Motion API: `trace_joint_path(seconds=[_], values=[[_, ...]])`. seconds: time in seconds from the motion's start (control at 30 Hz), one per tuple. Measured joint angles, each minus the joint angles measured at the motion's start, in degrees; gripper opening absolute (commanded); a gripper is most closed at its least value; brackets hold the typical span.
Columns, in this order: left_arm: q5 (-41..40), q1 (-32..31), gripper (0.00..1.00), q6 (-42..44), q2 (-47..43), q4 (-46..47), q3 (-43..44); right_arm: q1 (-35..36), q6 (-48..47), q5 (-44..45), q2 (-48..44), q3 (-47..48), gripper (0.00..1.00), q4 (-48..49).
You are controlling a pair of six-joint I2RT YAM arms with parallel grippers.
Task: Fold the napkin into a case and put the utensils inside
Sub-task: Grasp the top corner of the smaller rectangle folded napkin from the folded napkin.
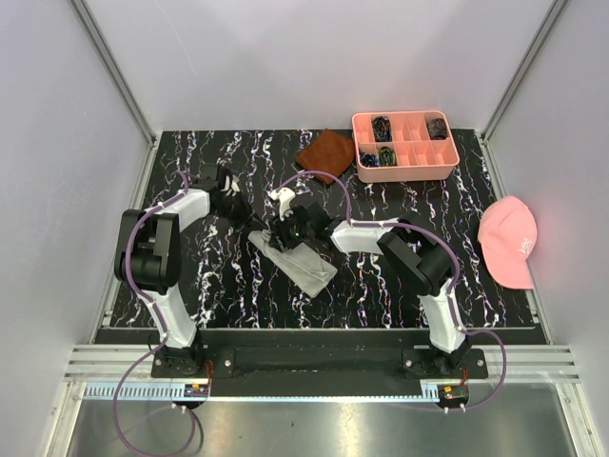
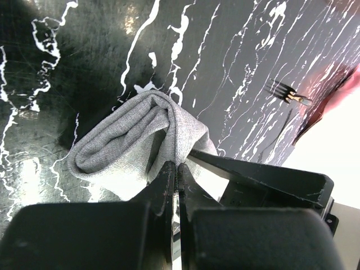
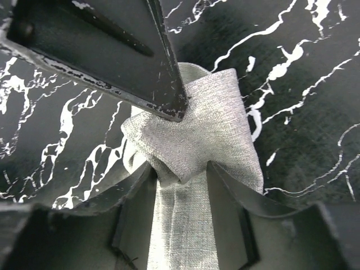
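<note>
The light grey napkin (image 1: pixel 309 268) lies as a narrow folded strip mid-table, slanting from upper left to lower right. My left gripper (image 1: pixel 271 224) is shut on the napkin's bunched upper end (image 2: pixel 129 135), its jaws (image 2: pixel 175 166) pressed together on a fold. My right gripper (image 1: pixel 297 236) meets it from the right. Its fingers (image 3: pixel 181 169) sit on either side of a bunched fold there, still part open and closing. A left finger (image 3: pixel 140 56) crosses the top of the right wrist view. A silver fork (image 2: pixel 289 93) lies on the table beyond the napkin. I cannot see the other utensil.
A pink compartment tray (image 1: pixel 404 174) with small dark items stands at the back right, with a rust-brown cloth (image 1: pixel 326 152) to its left. A pink cap (image 1: pixel 509 243) lies at the table's right edge. White walls close in the table on three sides.
</note>
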Motion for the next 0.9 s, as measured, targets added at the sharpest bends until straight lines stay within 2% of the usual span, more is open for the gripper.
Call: trace_joint_path(seconds=[0.2,0.57,0.6,0.67,0.77,0.8,0.83,0.87,0.9], values=[[0.46,0.02,0.0,-0.68,0.0,1.05,-0.33,0.07,-0.55,1.7,0.0,0.0,0.36,0.2],[1.29,0.72,0.0,-2.62,0.0,2.97,-1.84,0.13,-0.33,1.68,-0.55,-0.11,0.4,1.29],[1.33,0.74,0.0,-2.8,0.0,3.08,-1.88,0.13,-0.31,1.66,-0.55,-0.11,0.38,1.36],[1.38,0.85,0.0,-2.95,0.0,3.43,-1.88,0.13,-0.15,1.62,-0.55,-0.09,0.27,1.46],[1.57,0.87,0.0,-3.02,0.0,3.72,-1.9,0.13,0.22,1.36,-0.55,0.13,0.21,1.29],[1.6,0.87,0.0,-3.02,0.0,3.8,-1.9,0.13,0.31,1.22,-0.55,0.22,0.11,1.2],[1.62,0.87,0.0,-3.04,0.0,3.96,-2.01,0.13,0.44,1.03,-0.55,0.28,0.05,1.2],[1.73,0.9,0.0,-3.04,-0.02,4.09,-2.16,0.13,0.68,0.72,-0.55,0.35,0.0,1.2],[1.79,0.92,0.03,-3.04,-0.02,4.11,-2.25,0.13,0.61,0.44,-0.55,0.37,0.0,1.18]])
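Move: At the right hand's half-open fingers lies the top corner of the small folded napkin, within about 1 cm of the point between the pads. The napkin's middle is about 4 cm back and 4 cm to the right of that hand, some 3 cm lower; the brown cloth lies roughly 19 cm ahead and 11 cm right, 3 cm lower. From the left hand the corner is about 2 cm back, 3 cm right and 2 cm below. Closing on the napkin's top corner, the right fingers go from half open to nearly shut and pinch the fabric while the hand rises about 1 cm, after first easing forward by some half a centimetre. Right beside them the left fingers stay shut on the napkin's edge and keep it in place, barely turning. ##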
